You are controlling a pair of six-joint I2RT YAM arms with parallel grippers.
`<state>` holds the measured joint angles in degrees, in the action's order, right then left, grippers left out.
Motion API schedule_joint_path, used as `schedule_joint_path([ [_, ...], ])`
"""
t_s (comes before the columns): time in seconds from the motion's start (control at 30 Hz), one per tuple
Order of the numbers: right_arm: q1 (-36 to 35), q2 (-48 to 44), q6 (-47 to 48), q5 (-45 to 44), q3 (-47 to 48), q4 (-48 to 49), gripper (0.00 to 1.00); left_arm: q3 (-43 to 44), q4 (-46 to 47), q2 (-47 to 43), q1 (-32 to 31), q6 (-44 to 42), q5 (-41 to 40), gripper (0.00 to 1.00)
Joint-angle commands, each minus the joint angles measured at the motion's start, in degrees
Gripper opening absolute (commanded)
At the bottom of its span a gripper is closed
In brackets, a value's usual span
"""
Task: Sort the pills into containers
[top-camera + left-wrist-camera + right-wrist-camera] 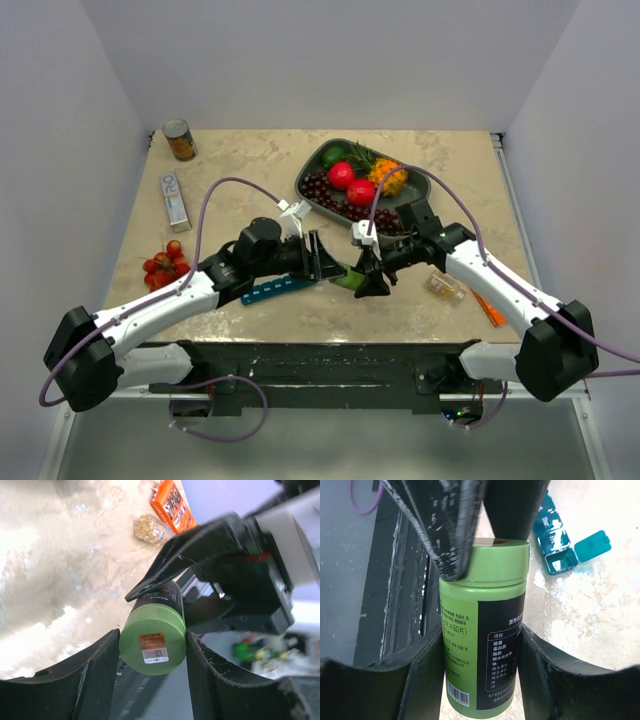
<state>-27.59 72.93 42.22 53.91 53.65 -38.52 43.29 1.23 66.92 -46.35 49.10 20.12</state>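
Observation:
A green pill bottle [349,279] with a black label hangs between both arms above the table's near edge. My right gripper [480,655] is shut on the bottle's body [482,645]. My left gripper [152,652] is shut on its green cap [152,642], with a finger pressing each side. The left gripper's fingers [445,530] show over the cap in the right wrist view. The teal containers strip [275,290] lies on the table below the left gripper. Its end compartment lid [592,545] stands open. No loose pills show.
A small clear jar [445,287] with yellowish contents and an orange box [488,308] lie at the right front. A dark fruit tray [318,163] sits at the back centre. A can [180,140], a silver packet [175,200] and cherry tomatoes [165,265] are on the left.

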Motion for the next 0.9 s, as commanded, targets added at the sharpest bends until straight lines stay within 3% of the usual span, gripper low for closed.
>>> schedule_joint_path([
  [0.0, 2.11, -2.00, -3.72, -0.03, 0.05, 3.28, 0.00, 3.12, -8.98, 1.02, 1.17, 21.17, 0.87, 0.05],
  [0.07, 2.46, -2.26, -3.81, 0.23, -0.03, 3.28, 0.00, 2.24, -3.48, 1.64, 1.17, 24.10, 2.98, 0.27],
  [0.1, 2.63, -2.17, -3.81, 0.40, -0.03, 3.19, 0.00, 1.72, -2.21, 1.64, 1.17, 25.59, 4.74, 0.47],
  [0.2, 3.33, -2.79, -3.90, 0.93, -0.30, 3.10, 0.00, 1.97, -0.08, 1.29, 2.04, 22.12, 5.19, 0.77],
  [0.23, 3.51, -2.96, -3.90, 1.11, -0.47, 3.28, 0.00, 2.50, -1.14, 1.03, 2.49, 20.44, 4.85, 0.81],
  [0.4, 3.69, -2.88, -3.28, 1.72, -0.47, 2.84, 0.00, -1.44, -2.20, -3.62, 6.35, 9.38, 7.03, 0.99],
  [0.47, 3.69, -2.96, -2.32, 2.08, -0.30, 2.23, 0.00, -2.06, -0.01, -5.82, 7.14, 3.14, 8.26, 0.99],
  [0.57, 3.78, -3.40, 1.01, 3.21, -0.21, 0.03, 0.00, -2.33, 0.42, -9.25, 7.50, -16.00, 12.56, 0.98],
  [0.6, 3.78, -3.49, 2.16, 3.65, -0.21, -1.19, 0.00, -3.98, 1.74, -10.39, 7.50, -27.63, 20.41, 0.94],
  [0.7, 3.78, -3.93, 6.38, 5.76, -0.56, -3.74, 0.00, -8.54, 6.13, -16.89, 7.33, -42.45, 23.74, 0.95],
  [0.77, 3.78, -3.67, 8.58, 6.90, -0.74, -4.45, 0.00, -11.54, 13.31, -21.11, 7.24, -48.20, 23.82, 0.99],
  [0.87, 3.78, -3.32, 10.86, 8.05, -0.82, -5.86, 0.00, -14.46, 20.19, -20.52, 7.15, -54.80, 24.35, 0.99],
])
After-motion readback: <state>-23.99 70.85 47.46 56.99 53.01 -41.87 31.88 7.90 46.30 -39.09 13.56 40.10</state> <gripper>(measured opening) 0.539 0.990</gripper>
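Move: The left hand already grips the green bottle's cap right at its finger pads. From the right hand, which holds the bottle's body, that cap lies about 5 cm to the left, level fore and aft, and roughly 2 cm higher. From the left hand, the blue pill organizer is some 12 cm left and level fore and aft, the fruit tray about 20 cm ahead and 6 cm right, both roughly 15 cm below. Left fingers twist the cap some 20 degrees loosening-wise, open, then retreat about 8 cm left, back and up. ##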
